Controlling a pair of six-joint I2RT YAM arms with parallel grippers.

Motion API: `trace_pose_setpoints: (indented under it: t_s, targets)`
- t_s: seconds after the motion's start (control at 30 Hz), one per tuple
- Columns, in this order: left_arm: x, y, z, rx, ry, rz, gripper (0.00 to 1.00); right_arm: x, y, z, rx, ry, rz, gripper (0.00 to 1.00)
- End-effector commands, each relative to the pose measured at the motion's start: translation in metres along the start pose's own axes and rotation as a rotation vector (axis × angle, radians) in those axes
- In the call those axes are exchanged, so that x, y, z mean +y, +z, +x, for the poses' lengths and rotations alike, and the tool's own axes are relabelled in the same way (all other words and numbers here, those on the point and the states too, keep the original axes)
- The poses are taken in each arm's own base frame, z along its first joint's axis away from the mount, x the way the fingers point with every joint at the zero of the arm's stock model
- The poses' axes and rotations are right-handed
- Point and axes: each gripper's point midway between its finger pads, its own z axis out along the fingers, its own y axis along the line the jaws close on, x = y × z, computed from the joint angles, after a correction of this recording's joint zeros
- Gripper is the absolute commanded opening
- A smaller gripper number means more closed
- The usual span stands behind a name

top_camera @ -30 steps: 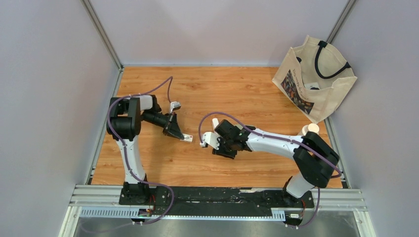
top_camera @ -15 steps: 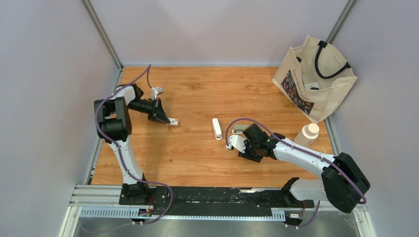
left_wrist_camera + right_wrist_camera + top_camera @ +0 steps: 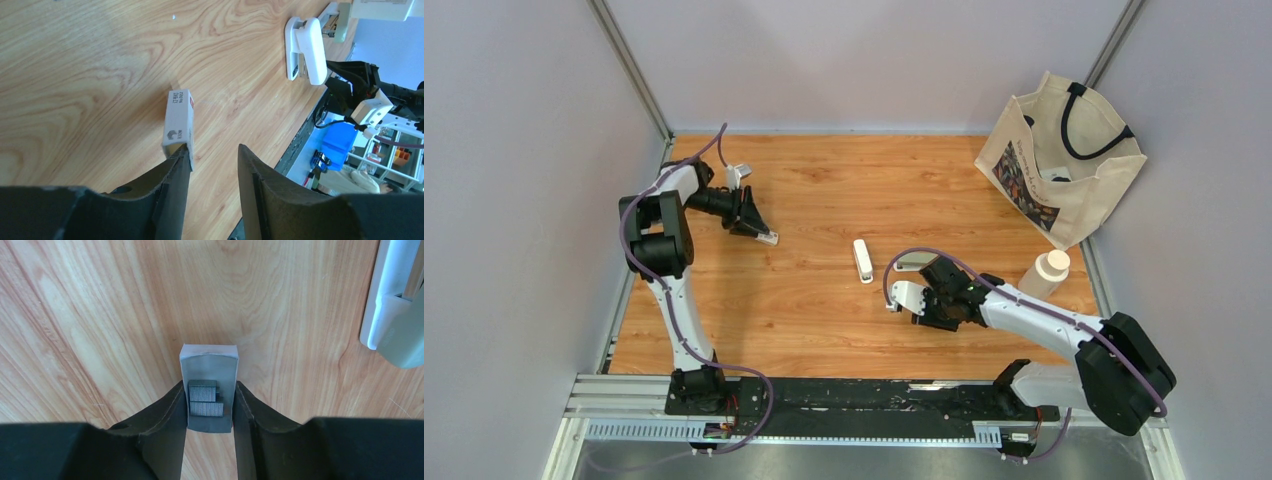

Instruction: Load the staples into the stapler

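Observation:
The white stapler [image 3: 862,261] lies on the wooden table's middle; it also shows in the left wrist view [image 3: 306,50] and the right wrist view [image 3: 395,280]. My right gripper [image 3: 929,312] [image 3: 210,387] is shut on a small white tray [image 3: 209,357] that holds dark-grey staples [image 3: 205,399], low over the table to the right of the stapler. My left gripper [image 3: 759,230] [image 3: 215,150] is open at the far left. A small white box sleeve [image 3: 179,122] [image 3: 767,238] sits with its open end on the tip of its left finger.
A grey-green object [image 3: 911,262] [image 3: 406,335] lies between the stapler and my right gripper. A white bottle [image 3: 1046,272] stands at the right. A cloth tote bag [image 3: 1064,170] leans in the back right corner. Grey walls close in three sides.
My left gripper has swung back and left, the box sleeve going with it. My right gripper has moved right with the tray, uncovering the stapler.

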Motion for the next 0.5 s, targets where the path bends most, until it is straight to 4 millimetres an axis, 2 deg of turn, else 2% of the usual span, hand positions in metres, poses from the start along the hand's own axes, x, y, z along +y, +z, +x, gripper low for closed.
trace_pose_setpoints:
  t_s: [0.0,0.07,0.1,0.17,0.33,0.47]
  targets:
    - [-0.002,-0.009,-0.002,-0.03,0.016,-0.024,0.54,-0.006,0.001,0.004,0.022,-0.033,0.014,0.4]
    - [-0.003,-0.014,-0.001,-0.039,0.013,-0.029,0.54,-0.006,0.001,0.007,0.032,-0.038,0.013,0.41]
    - [-0.004,-0.017,-0.001,-0.047,0.009,-0.027,0.69,-0.006,0.002,0.008,0.036,-0.041,0.014,0.42]
    - [-0.007,-0.024,-0.001,-0.065,0.011,-0.029,0.78,-0.009,0.001,0.015,0.065,-0.048,0.034,0.43]
    - [-0.018,-0.038,0.0,-0.105,0.027,-0.037,0.8,-0.012,-0.003,0.026,0.089,-0.054,0.057,0.52]
    - [-0.034,-0.045,0.005,-0.137,0.033,-0.007,0.81,-0.027,-0.009,0.032,0.099,-0.032,0.134,0.69]
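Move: The printed staple sleeve lies right at the left fingertips, about 2 cm to that hand's right and 2 cm below, against one finger; the white stapler is some 18 cm right and 6 cm back of this hand. The grey tray of staples sits between the right fingertips, its middle about 1 cm left and 1 cm below that hand. From the right hand the green stapler stands roughly 11 cm ahead and 4 cm left, the white stapler 11 cm ahead and 13 cm left. The staple sleeve is let go by the left fingers, already half open, as they spread wide; that hand dips about 1 cm, then rises past its starting height while drawing left about 2 cm and back a little. The staple tray is let go too: the right fingers part slowly while the hand at first barely moves, then it slides right and forward, some 2 cm. ##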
